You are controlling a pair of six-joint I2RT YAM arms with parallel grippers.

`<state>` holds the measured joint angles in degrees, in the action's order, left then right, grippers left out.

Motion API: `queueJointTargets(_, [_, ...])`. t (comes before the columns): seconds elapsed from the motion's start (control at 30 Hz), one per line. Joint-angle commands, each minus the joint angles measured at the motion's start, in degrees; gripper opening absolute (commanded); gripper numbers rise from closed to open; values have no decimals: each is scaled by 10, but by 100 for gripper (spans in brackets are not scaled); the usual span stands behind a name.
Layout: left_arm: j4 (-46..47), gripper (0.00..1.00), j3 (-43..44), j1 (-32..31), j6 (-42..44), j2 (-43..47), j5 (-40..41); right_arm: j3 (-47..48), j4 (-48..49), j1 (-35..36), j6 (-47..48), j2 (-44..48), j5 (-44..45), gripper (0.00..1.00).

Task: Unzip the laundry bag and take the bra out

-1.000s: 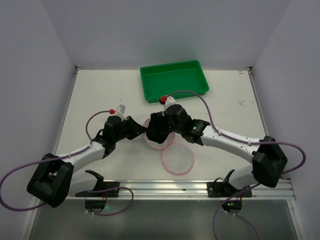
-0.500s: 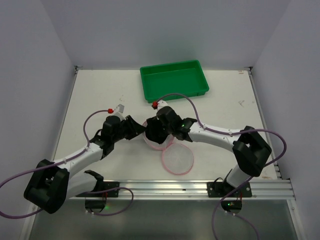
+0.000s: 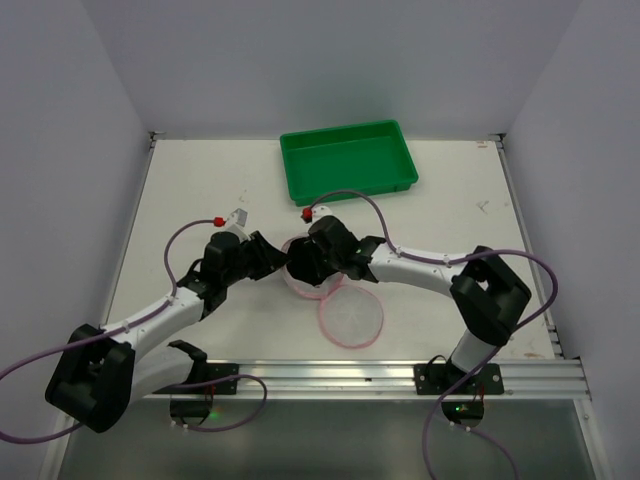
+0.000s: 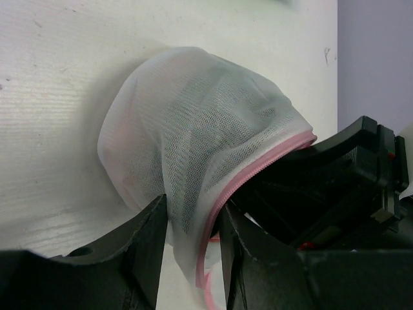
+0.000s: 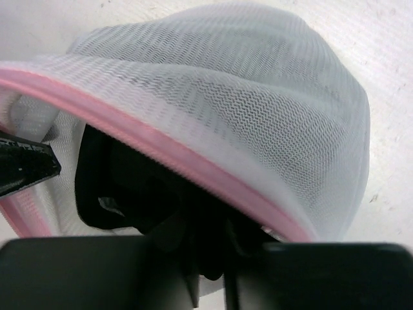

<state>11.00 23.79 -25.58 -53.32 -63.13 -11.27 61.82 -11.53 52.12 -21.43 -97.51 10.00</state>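
The laundry bag (image 3: 350, 318) is unzipped: one pink-rimmed mesh disc lies flat on the table, and the dome half (image 4: 193, 123) stands raised beside it. My left gripper (image 4: 192, 258) is part open around the dome's mesh and pink zipper edge (image 4: 258, 171), holding it up. From the right, my right gripper (image 5: 210, 284) reaches under the pink rim (image 5: 161, 152) into the opening. Its jaws are pinched on the black bra (image 5: 122, 187) inside. In the top view both grippers meet at the bag, left gripper (image 3: 281, 262) and right gripper (image 3: 301, 266), and the bra is visible there.
A green rectangular tray (image 3: 348, 160) stands at the back of the white table (image 3: 200, 190). Grey walls close in the left, right and far sides. A metal rail (image 3: 330, 372) with the arm bases runs along the near edge.
The right arm has reached lower into the bag's opening, and its jaws have closed from wide to narrow on the black fabric. The left gripper keeps hold of the bag's edge.
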Motion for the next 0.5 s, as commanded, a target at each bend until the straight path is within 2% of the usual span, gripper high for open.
queueJointTargets(0.0, [8,40,20,-3,16,-4,2,10,-15,3,8,21,7,10])
queueJointTargets(0.03, [8,40,20,-3,16,-5,2,8,-14,2,12,39,5,0])
queueJointTargets(0.47, [-15,39,37,-2,11,-11,14,-25,-6,1,68,190,-82,0])
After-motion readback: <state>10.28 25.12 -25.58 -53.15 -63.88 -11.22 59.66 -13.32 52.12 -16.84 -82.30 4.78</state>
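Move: The bra lies bunched in the open laundry bag right at the right hand's fingertips, its middle about 2 cm left, 1 cm ahead and 1 cm below. From the left hand, at the bag's left rim, the bra is some 5 cm right, level ahead and about 4 cm lower. The round mesh flap lies roughly 10 cm back and 7 cm right of the right hand, 4 cm below; the green tray is about 25 cm ahead and 7 cm right of that hand. The bra's black cloth gets pinched as the right fingers finish closing inside the bag; that hand then draws it up about 9 cm, speeding up after a slow start and easing back some 2 cm, turning a little counter-clockwise. The left hand stays at the bag's rim, mesh between its partly open fingers. ##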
